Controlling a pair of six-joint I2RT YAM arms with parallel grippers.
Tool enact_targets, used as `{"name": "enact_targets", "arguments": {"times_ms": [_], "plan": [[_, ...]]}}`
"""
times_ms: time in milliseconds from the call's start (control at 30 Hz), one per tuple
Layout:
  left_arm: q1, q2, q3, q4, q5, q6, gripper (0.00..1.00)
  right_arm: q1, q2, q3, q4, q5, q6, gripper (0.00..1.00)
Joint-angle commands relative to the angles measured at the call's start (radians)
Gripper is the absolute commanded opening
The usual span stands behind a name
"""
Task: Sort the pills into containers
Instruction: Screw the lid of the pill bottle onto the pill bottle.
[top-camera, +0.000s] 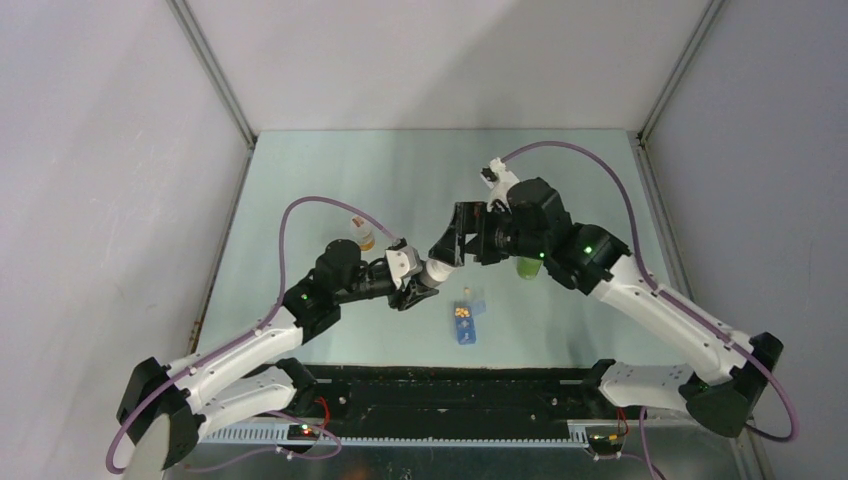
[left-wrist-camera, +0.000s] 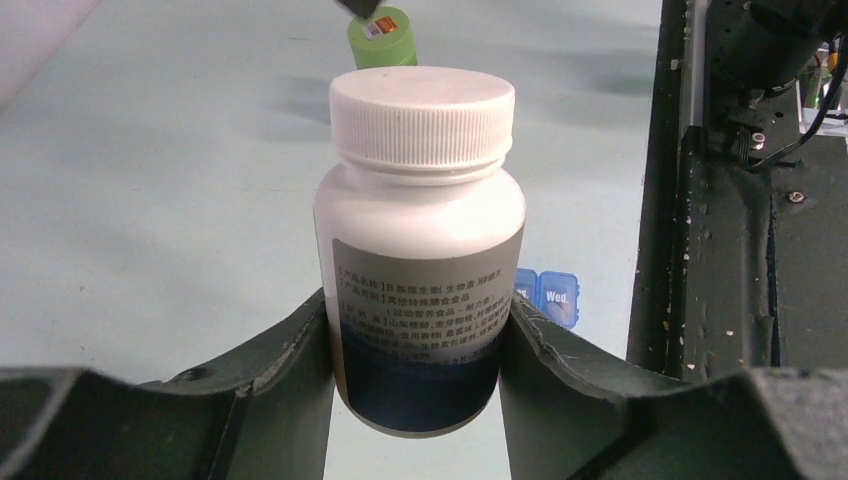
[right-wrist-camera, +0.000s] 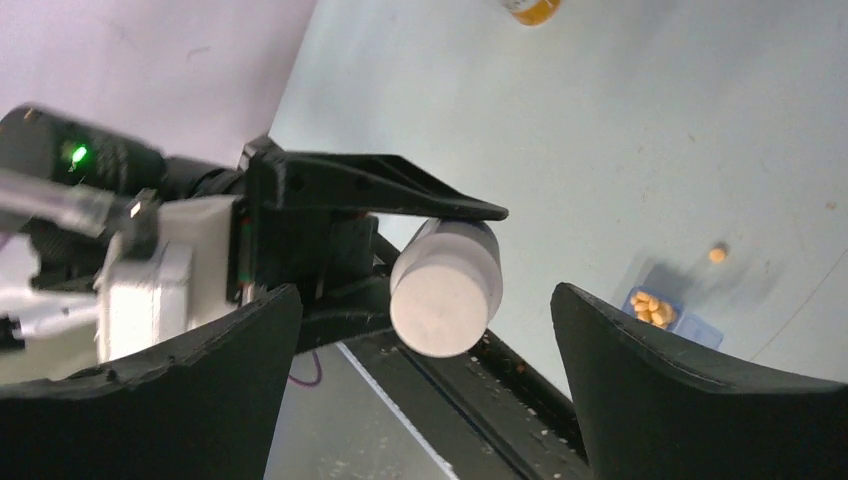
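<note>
My left gripper is shut on the body of a white-capped bottle, holding it off the table. The right gripper is open, its fingers standing wide on either side of the bottle's cap without touching it. The blue pill box lies on the table below both grippers. One of its containers holds several orange-yellow pills. A single loose pill lies on the table beside the box. In the top view the left gripper and the right gripper meet at the bottle.
A green round bottle stands right of the right gripper, also seen ahead of the held bottle. A small amber bottle stands behind the left arm. The black base rail runs along the near edge.
</note>
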Motion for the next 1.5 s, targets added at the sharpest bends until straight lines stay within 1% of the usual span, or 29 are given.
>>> {"name": "enact_targets", "arguments": {"times_ms": [0, 33, 67, 100, 167, 200, 233, 333, 500, 667, 733, 933, 1033, 1067, 1100, 1133, 1200, 1267, 1333, 1367, 1400, 1433, 1467], "plan": [[-0.001, -0.019, 0.006, 0.033, 0.011, 0.014, 0.00, -0.027, -0.064, 0.007, 0.018, -0.164, -0.267, 0.99], [-0.001, -0.021, 0.009, 0.026, 0.017, 0.020, 0.00, -0.031, -0.068, 0.006, -0.008, -0.173, -0.355, 0.99], [0.000, -0.023, 0.010, 0.020, 0.036, 0.024, 0.00, -0.036, -0.068, 0.006, -0.025, -0.197, -0.401, 0.99], [0.000, -0.024, 0.015, 0.007, 0.046, 0.035, 0.00, -0.039, -0.065, 0.004, -0.049, -0.216, -0.481, 0.99], [-0.001, -0.022, 0.025, -0.022, 0.084, 0.059, 0.00, -0.048, -0.053, -0.001, -0.087, -0.292, -0.600, 0.99], [-0.001, -0.020, 0.035, -0.045, 0.112, 0.069, 0.00, -0.056, -0.048, -0.005, -0.103, -0.308, -0.622, 0.99], [0.000, -0.019, 0.039, -0.055, 0.131, 0.083, 0.00, -0.061, -0.036, -0.006, -0.110, -0.336, -0.688, 0.99], [-0.001, -0.008, 0.062, -0.107, 0.167, 0.111, 0.00, -0.082, -0.017, -0.006, -0.126, -0.379, -0.778, 0.98], [0.000, 0.007, 0.081, -0.146, 0.221, 0.133, 0.00, -0.087, -0.011, 0.005, -0.145, -0.507, -0.856, 0.99], [0.000, 0.016, 0.094, -0.160, 0.253, 0.147, 0.00, -0.058, 0.008, 0.010, -0.170, -0.494, -0.894, 0.99], [0.000, 0.017, 0.096, -0.160, 0.258, 0.147, 0.00, -0.044, 0.015, 0.010, -0.166, -0.484, -0.898, 0.96], [0.000, 0.027, 0.107, -0.174, 0.263, 0.152, 0.00, -0.020, 0.034, 0.010, -0.140, -0.439, -0.882, 0.81], [0.000, 0.030, 0.107, -0.172, 0.264, 0.152, 0.00, -0.004, 0.037, 0.010, -0.111, -0.413, -0.850, 0.67], [0.000, 0.029, 0.106, -0.170, 0.262, 0.150, 0.00, 0.006, 0.038, 0.010, -0.104, -0.374, -0.838, 0.57], [0.000, 0.028, 0.105, -0.166, 0.261, 0.147, 0.00, 0.009, 0.040, 0.010, -0.091, -0.353, -0.811, 0.54], [0.000, 0.027, 0.105, -0.162, 0.256, 0.144, 0.00, 0.015, 0.040, 0.010, -0.086, -0.319, -0.798, 0.47], [0.000, 0.022, 0.100, -0.137, 0.232, 0.132, 0.00, 0.023, 0.040, 0.009, -0.072, -0.276, -0.740, 0.39], [0.001, 0.018, 0.097, -0.130, 0.195, 0.126, 0.00, 0.034, 0.038, 0.003, -0.049, -0.240, -0.662, 0.35], [0.001, 0.016, 0.092, -0.085, 0.162, 0.120, 0.00, 0.048, 0.042, 0.001, -0.029, -0.183, -0.572, 0.33], [0.001, 0.016, 0.087, -0.075, 0.143, 0.115, 0.00, 0.052, 0.048, 0.000, -0.014, -0.131, -0.492, 0.33], [0.001, 0.017, 0.085, -0.060, 0.132, 0.113, 0.00, 0.056, 0.052, -0.001, -0.001, -0.107, -0.448, 0.33], [0.000, 0.017, 0.081, -0.053, 0.108, 0.107, 0.00, 0.057, 0.059, 0.000, 0.004, -0.063, -0.354, 0.33], [0.000, 0.019, 0.080, -0.043, 0.096, 0.106, 0.00, 0.063, 0.066, 0.000, 0.011, -0.038, -0.307, 0.32]]}}
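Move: The lid, already sitting on the neck of the white pill bottle in the left hand's grip, lies close off the right hand's open fingers: about 2 cm below, 1 cm back and 1 cm to the left. From the left hand the lid is roughly 3 cm right, 1 cm ahead and 4 cm up. Some 18 cm below the right hand, the blue pill box lies 5 cm back and 4 cm right, and the green bottle 6 cm ahead and 18 cm right. The right hand, fingers wide open, rises a touch, then comes back and down around the lid, about 5 cm back in all, winding counter-clockwise some 45 degrees and tipping to a new hold before it pinches the lid's sides and starts turning clockwise by about 15 degrees, easing forward a little. The left hand keeps its grip on the bottle, drawing it back 4 cm and slightly down with a small clockwise swing, then brings it partly forward again as the right hand turns. ##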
